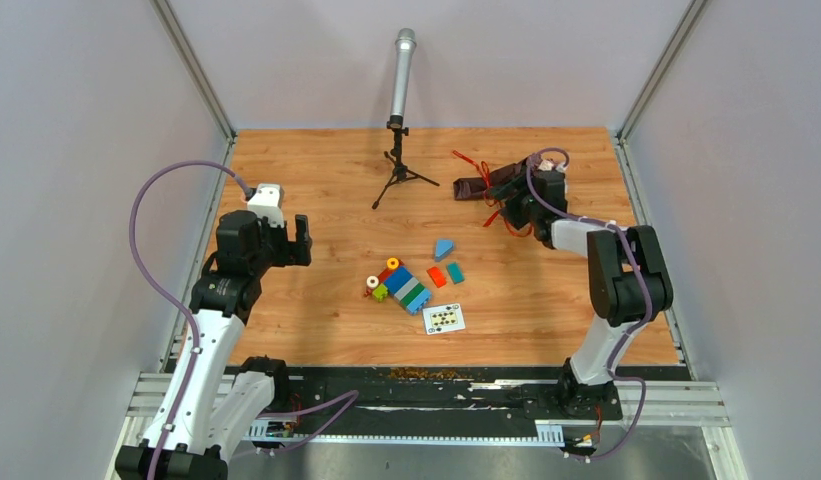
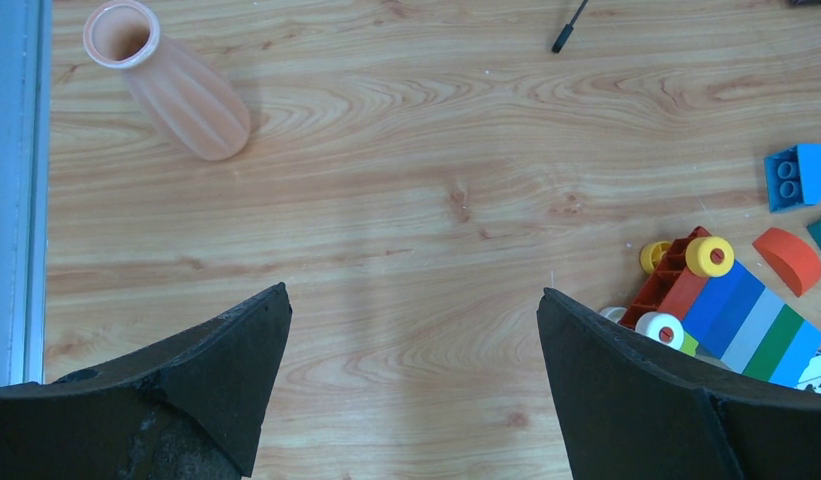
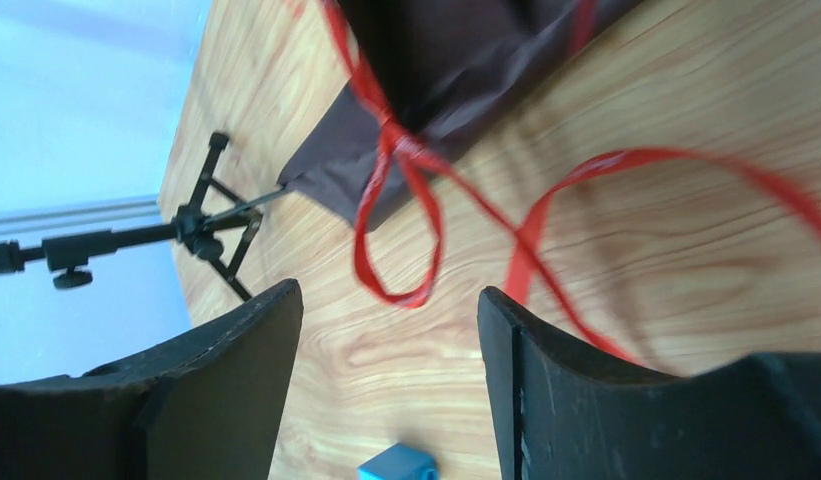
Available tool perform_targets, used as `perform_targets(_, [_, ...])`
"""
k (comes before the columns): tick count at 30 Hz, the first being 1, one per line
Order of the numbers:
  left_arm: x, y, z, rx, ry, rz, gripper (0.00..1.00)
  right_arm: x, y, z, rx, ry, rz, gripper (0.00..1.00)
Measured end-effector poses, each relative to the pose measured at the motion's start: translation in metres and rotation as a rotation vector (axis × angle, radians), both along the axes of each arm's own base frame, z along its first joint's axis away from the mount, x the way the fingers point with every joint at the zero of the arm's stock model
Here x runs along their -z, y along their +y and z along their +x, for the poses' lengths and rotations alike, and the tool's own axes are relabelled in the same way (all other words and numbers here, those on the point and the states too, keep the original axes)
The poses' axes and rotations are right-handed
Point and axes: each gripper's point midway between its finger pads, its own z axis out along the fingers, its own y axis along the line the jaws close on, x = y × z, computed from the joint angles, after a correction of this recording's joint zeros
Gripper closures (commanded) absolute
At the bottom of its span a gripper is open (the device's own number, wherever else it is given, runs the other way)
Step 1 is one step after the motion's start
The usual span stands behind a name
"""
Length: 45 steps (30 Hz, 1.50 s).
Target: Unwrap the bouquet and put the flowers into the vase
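Observation:
The bouquet [image 1: 486,185] lies at the back right of the table as a dark maroon paper wrap [image 3: 466,60]. Its thin red ribbon [image 3: 396,220] trails in loose loops over the wood. The flowers are hidden from every view. My right gripper [image 1: 508,203] hovers right over the wrap. In the right wrist view my right gripper [image 3: 388,295] is open, with only a ribbon loop near the gap and nothing held. The salmon-pink ribbed vase [image 2: 171,85] shows at the top left of the left wrist view. My left gripper [image 2: 414,292] is wide open over bare wood, well short of the vase.
A grey microphone [image 1: 401,65] on a black tripod [image 1: 401,175] stands at the back centre, just left of the bouquet. Coloured toy blocks [image 1: 406,285] and a small dotted card [image 1: 444,318] lie mid-table. A blue block [image 3: 396,465] sits well to the front left of my right fingers. Walls close in both sides.

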Motion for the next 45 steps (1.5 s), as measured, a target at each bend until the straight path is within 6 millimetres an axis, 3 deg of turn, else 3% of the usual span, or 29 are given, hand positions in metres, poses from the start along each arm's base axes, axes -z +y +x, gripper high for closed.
perform_targets(3, [0.000,-0.001,0.000,0.005,0.001,-0.003,0.00,-0.002,0.027,-0.001,-0.014,0.003,0.036,0.32])
perform_targets(7, [0.000,-0.002,0.000,0.008,0.001,-0.005,0.00,0.008,0.039,0.004,0.028,0.035,0.070,0.32])
perform_targets(13, [0.000,-0.002,0.000,0.012,0.001,-0.007,0.00,0.032,0.039,0.010,0.138,0.086,0.112,0.37])
perform_targets(24, [0.000,-0.003,0.000,0.016,0.001,-0.009,0.00,0.030,0.037,0.049,0.239,0.042,0.111,0.56])
perform_targets(31, [0.001,-0.003,0.000,0.016,0.003,-0.009,0.00,0.041,0.033,0.054,0.281,0.053,0.116,0.63])
perform_targets(41, [0.002,-0.003,0.000,0.016,0.009,-0.008,0.00,0.051,0.031,0.058,0.302,0.062,0.118,0.98])
perform_targets(45, [0.003,-0.003,0.001,0.016,0.012,-0.008,0.00,0.052,0.030,0.057,0.294,0.060,0.109,1.00])
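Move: The ribbon knot on the bouquet lies about 7 cm ahead of the right hand, 3 cm to its left and 5 cm below. The flower heads are roughly 13 cm ahead and 13 cm to the right. The blue wedge block sits some 7 cm back and 13 cm left, and the tripod base about 10 cm ahead and 25 cm left. From the left hand, the knot is roughly 25 cm ahead, 48 cm right and 18 cm below. The red ribbon beside the bouquet's knot is what the right fingers go for: the open hand slides left about 4 cm, sinks, then reaches forward some 5 cm towards the knot, turning clockwise as it goes. Its fingers narrow on the way and, after a last small dip, shut and pinch the ribbon close to the knot. ##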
